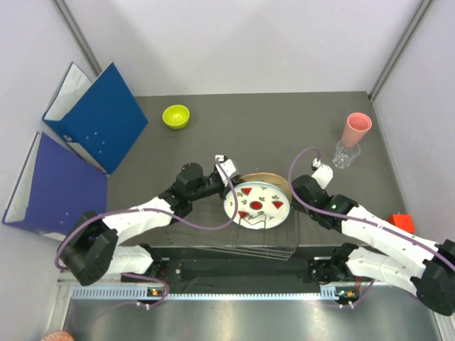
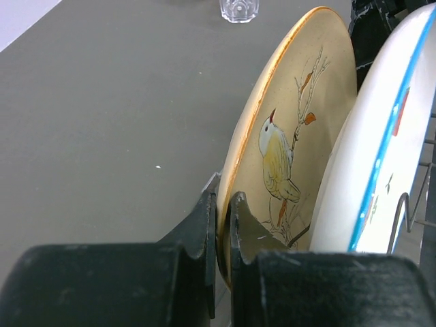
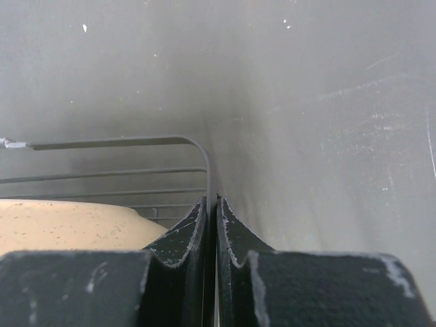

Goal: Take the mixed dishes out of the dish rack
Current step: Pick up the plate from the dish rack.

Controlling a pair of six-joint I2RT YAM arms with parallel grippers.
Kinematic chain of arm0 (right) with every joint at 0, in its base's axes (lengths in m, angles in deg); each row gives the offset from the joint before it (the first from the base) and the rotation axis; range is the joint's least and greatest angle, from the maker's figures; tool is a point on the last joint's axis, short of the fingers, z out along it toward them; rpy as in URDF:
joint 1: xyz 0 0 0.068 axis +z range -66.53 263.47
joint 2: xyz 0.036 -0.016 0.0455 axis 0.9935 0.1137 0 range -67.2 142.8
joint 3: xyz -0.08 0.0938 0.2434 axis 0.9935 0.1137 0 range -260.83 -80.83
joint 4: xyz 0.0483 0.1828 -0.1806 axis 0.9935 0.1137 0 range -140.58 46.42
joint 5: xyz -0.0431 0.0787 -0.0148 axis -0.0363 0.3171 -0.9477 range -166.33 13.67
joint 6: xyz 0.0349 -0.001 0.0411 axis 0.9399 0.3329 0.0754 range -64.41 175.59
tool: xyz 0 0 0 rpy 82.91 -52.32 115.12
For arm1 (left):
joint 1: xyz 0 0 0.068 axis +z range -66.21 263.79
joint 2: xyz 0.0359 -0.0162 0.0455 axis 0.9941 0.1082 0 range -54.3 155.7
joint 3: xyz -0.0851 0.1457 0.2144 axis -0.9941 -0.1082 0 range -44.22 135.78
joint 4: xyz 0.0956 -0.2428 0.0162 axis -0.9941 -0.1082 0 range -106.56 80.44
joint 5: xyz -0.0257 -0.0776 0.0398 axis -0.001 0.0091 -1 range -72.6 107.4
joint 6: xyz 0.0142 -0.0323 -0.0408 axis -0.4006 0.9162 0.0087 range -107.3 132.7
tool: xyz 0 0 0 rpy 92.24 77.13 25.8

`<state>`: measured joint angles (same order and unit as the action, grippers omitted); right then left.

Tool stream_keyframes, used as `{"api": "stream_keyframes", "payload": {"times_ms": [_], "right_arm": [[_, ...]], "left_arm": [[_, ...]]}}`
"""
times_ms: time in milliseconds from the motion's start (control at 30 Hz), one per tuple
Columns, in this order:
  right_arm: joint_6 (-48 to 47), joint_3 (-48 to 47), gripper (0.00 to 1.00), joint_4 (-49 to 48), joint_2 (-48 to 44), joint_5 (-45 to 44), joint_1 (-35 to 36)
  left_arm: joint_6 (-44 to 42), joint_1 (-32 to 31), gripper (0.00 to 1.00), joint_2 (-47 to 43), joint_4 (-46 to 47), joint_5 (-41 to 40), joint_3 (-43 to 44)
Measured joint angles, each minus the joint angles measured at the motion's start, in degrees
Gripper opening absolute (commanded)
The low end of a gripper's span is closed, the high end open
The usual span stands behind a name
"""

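The black wire dish rack (image 1: 274, 245) sits between my arms with two plates standing in it. The white plate with red marks (image 1: 257, 202) leans in front, and the orange-tan plate (image 1: 269, 177) stands behind it. My left gripper (image 1: 229, 170) is shut on the left rim of the orange-tan plate (image 2: 293, 136), which bears a bird drawing; the white plate (image 2: 381, 150) stands just beside it. My right gripper (image 3: 211, 204) is shut on an upright wire of the dish rack (image 3: 136, 142) at its right end, next to the tan plate (image 3: 68, 225).
On the table stand a lime-green bowl (image 1: 176, 116) at the back left, and a pink cup (image 1: 355, 129) with a clear glass tumbler (image 1: 345, 155) at the back right. Blue binders (image 1: 99, 117) lean at the left. An orange-red block (image 1: 400, 222) lies at the right edge.
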<state>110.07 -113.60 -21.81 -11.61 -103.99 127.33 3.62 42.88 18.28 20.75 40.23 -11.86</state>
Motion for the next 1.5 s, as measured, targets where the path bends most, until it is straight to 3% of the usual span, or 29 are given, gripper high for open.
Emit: {"api": "stream_keyframes", "payload": {"times_ms": [267, 833, 1033, 1133, 1167, 1267, 1500], "right_arm": [[0.2, 0.7, 0.0, -1.1, -0.7, -0.3, -0.2], [1.9, 6.5, 0.02, -6.2, -9.1, 0.9, -0.1], [1.7, 6.5, 0.18, -6.2, -9.1, 1.1, -0.1], [2.1, 6.5, 0.32, -6.6, -9.4, 1.4, -0.1], [2.2, 6.5, 0.41, -6.7, -9.4, 1.5, -0.1], [1.7, 6.9, 0.5, -8.1, -9.4, 0.7, -0.2], [1.2, 8.0, 0.53, -8.2, -9.0, -1.0, -0.5]], "left_arm": [[0.0, -0.8, 0.0, -2.8, 1.7, -1.9, -2.9], [-0.9, -1.9, 0.0, -8.7, -4.3, -3.3, -3.6], [-0.9, -2.1, 0.0, -8.7, -4.5, -3.7, -3.6], [-0.9, -2.1, 0.0, -8.7, -4.5, -3.7, -3.6], [-0.9, -2.2, 0.0, -8.7, -4.5, -3.7, -3.6], [-0.9, -1.8, 0.0, -8.7, -5.0, -4.6, -3.6], [-0.9, -1.8, 0.0, -8.9, -5.2, -4.5, -3.6]]}}
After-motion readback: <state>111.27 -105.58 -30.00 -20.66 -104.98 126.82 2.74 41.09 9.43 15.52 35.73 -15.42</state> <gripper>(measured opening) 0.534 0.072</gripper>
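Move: The left hand already pinches the tan plate's left rim; the tan plate's middle lies about 9 cm to its right, 2 cm back and 4 cm below. The white plate's middle is some 7 cm right and 6 cm back, also about 4 cm lower. The right hand is shut on the rack rim, with the tan plate's middle roughly 10 cm to its left and 1 cm back, and the white plate 12 cm left and 5 cm back, both slightly higher. Still pinching the tan plate's left rim, the left hand draws it back and to the left by about 2 cm each way, barely rising, then nearly stops. The right hand first keeps its pinch on the rack rim, lifting about 1 cm while its wrist tilts some 10 degrees; then its fingers part to about half open, releasing the rim, and it sinks back. ##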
